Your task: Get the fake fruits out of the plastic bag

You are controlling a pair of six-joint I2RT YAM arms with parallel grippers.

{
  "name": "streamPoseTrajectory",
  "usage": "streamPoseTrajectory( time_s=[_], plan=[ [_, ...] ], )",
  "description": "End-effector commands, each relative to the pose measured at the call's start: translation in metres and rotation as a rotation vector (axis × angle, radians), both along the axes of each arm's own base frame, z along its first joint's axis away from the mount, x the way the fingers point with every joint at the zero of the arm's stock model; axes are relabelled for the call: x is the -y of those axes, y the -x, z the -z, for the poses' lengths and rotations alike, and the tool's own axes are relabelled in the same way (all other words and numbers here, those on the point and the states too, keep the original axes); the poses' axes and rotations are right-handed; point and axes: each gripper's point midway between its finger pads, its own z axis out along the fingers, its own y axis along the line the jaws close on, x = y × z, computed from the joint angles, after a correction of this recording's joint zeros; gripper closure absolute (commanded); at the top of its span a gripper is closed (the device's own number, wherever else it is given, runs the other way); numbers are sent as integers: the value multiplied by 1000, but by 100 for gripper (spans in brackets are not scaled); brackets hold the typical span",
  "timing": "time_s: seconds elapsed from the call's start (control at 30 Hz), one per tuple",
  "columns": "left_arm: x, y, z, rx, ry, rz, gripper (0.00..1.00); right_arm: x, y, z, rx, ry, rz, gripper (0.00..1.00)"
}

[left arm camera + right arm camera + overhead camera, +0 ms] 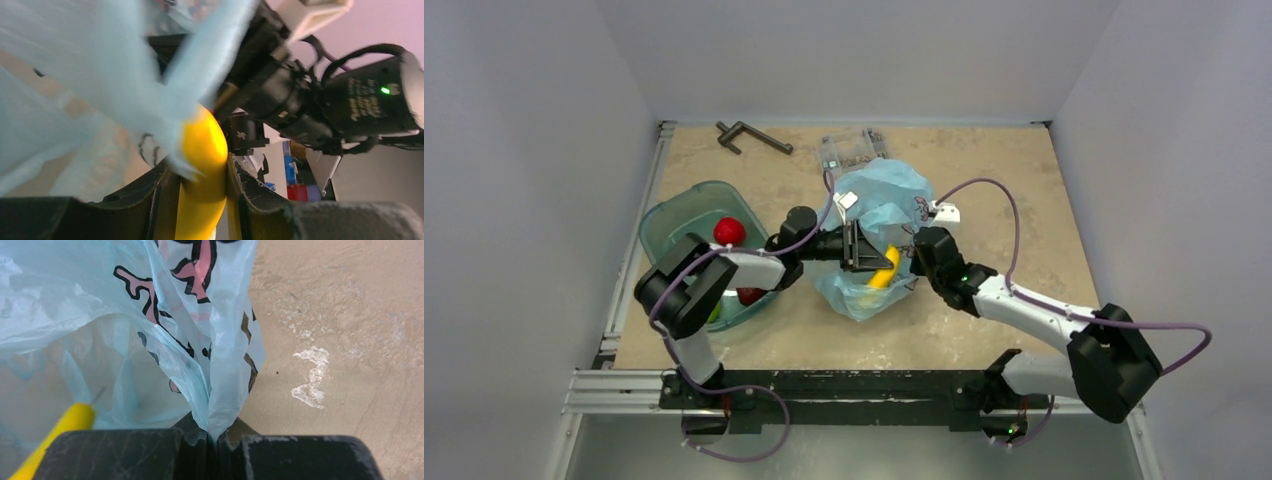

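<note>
The light-blue plastic bag lies crumpled mid-table. My left gripper reaches into its mouth and is shut on the yellow banana. The left wrist view shows the banana squeezed between both pads of the left gripper, with bag film draped over it. My right gripper is shut on a fold of the bag, the film pinched in the right gripper. The banana's tip shows through the bag. A red apple and a green piece lie in the tub.
A teal translucent tub stands at the left under my left arm, with another dark red item inside. A clear parts box touches the bag's far side. A dark metal tool lies at the back.
</note>
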Motion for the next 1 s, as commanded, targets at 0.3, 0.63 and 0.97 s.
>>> streamPoseTrajectory(
  time_s=[0.3,0.63,0.97],
  plan=[
    [-77,21,-69,388,-441,-103,97,21,-15,-11,10,87,90,100],
    [-95,11,-146,536,-347,-297,100,13,-13,-18,12,62,34,100],
    [-44,-12,-185,560,-101,-248,100,-26,-2,-43,86,-22,-153,100]
  ],
)
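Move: The left hand already holds the banana, partly out of the bag; the teal tub for the fruits has its middle about 34 cm to its left, 2 cm ahead and 11 cm lower. The bag's bulk lies about 4 cm ahead, 2 cm left and 8 cm below, the red fruit in the tub 31 cm left, 6 cm ahead and 9 cm below. From the right hand, pinching the bag's rim, the banana is some 8 cm left, 6 cm back and slightly higher. Keeping its grip round the banana, the left hand draws it up out of the bag by about 13 cm while swinging some 9 cm left, then eases back to the right by about 3 cm and a little forward, its wrist rolled some 30 degrees overall and its right-pointing fingers tipped further down. The right hand keeps the bag's rim pinched shut between its fingers, drifting a couple of centimetres right and returning, with a slight rise at the end. ##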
